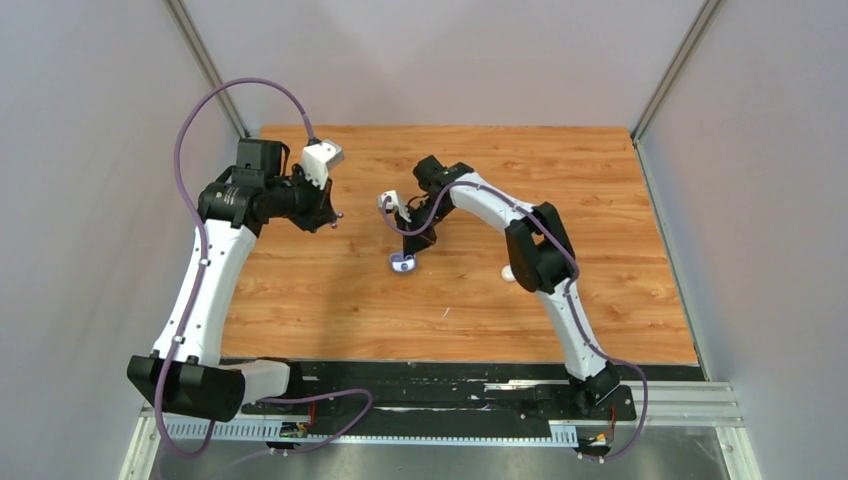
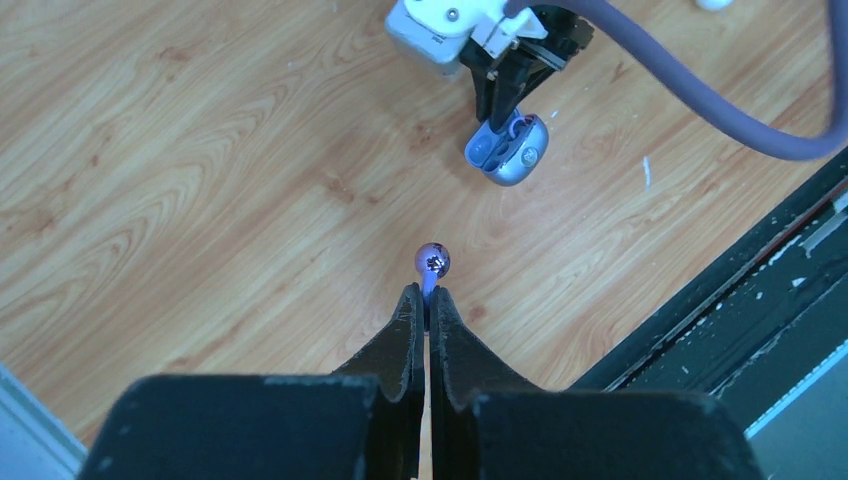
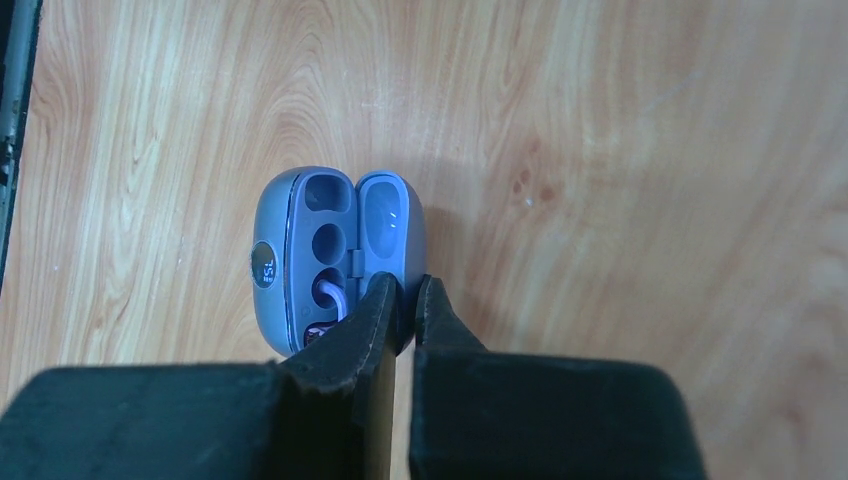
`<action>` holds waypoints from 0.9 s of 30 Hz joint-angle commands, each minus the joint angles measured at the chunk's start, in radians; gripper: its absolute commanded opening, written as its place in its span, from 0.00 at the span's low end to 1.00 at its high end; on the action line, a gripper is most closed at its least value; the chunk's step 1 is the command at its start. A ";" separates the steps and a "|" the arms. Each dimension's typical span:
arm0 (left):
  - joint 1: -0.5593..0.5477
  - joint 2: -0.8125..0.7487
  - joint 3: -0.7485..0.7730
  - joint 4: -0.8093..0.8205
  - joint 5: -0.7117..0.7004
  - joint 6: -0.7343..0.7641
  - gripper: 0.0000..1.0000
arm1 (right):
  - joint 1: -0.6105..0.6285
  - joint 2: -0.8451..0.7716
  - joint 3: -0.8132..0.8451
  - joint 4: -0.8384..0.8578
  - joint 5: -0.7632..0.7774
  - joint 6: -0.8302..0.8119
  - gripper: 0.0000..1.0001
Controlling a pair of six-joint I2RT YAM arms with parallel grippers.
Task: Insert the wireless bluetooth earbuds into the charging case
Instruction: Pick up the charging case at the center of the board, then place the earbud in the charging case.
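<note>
My left gripper (image 2: 427, 293) is shut on the stem of a dark purple earbud (image 2: 432, 262) and holds it above the wood table, left of the case. The bud shows as a tiny dot at the fingertips in the top view (image 1: 339, 214). The grey-blue charging case (image 3: 305, 250) lies open on the table, its lid (image 3: 388, 225) swung out to the back. My right gripper (image 3: 405, 285) is shut on the near edge of that lid. A pale purple stem (image 3: 330, 295) sits in the case's near slot; the far slot is empty. In the top view the case (image 1: 402, 263) lies under the right gripper (image 1: 412, 247).
A small white object (image 1: 508, 272) lies on the table beside the right forearm. It also shows at the top edge of the left wrist view (image 2: 715, 3). A black rail (image 1: 450, 385) runs along the table's near edge. Grey walls close in three sides.
</note>
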 commanded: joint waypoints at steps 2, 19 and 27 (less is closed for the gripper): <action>0.007 0.015 0.002 0.133 0.171 -0.019 0.00 | 0.007 -0.407 -0.167 0.271 0.184 0.089 0.00; -0.100 0.187 0.220 0.174 0.339 0.124 0.00 | 0.083 -0.940 -0.771 0.978 0.530 -0.221 0.00; -0.120 0.169 0.210 0.218 0.424 0.117 0.00 | 0.097 -0.936 -0.755 0.940 0.550 -0.242 0.00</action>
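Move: The right gripper already grips the charging case by its open lid; the case's middle sits about 2 cm back and 1 cm below. The earbud in the left gripper hangs some 23 cm above the right gripper, 13 cm to its left and 5 cm back. A white case lies 21 cm to the right and 4 cm back, a white stick 8 cm right and 12 cm back. From the left gripper the charging case is about 12 cm right, 3 cm ahead, 24 cm below. Keep the right fingers shut on the lid and swing the charging case up about 27 cm towards the left gripper's earbud, swinging the fingers some 70 degrees from down, back and left to nearly level, left and forward, then ease down a few centimetres. Meanwhile bring the left gripper, still pinching the earbud, right about 9 cm, also up and somewhat forward, turning clockwise to meet the case. ##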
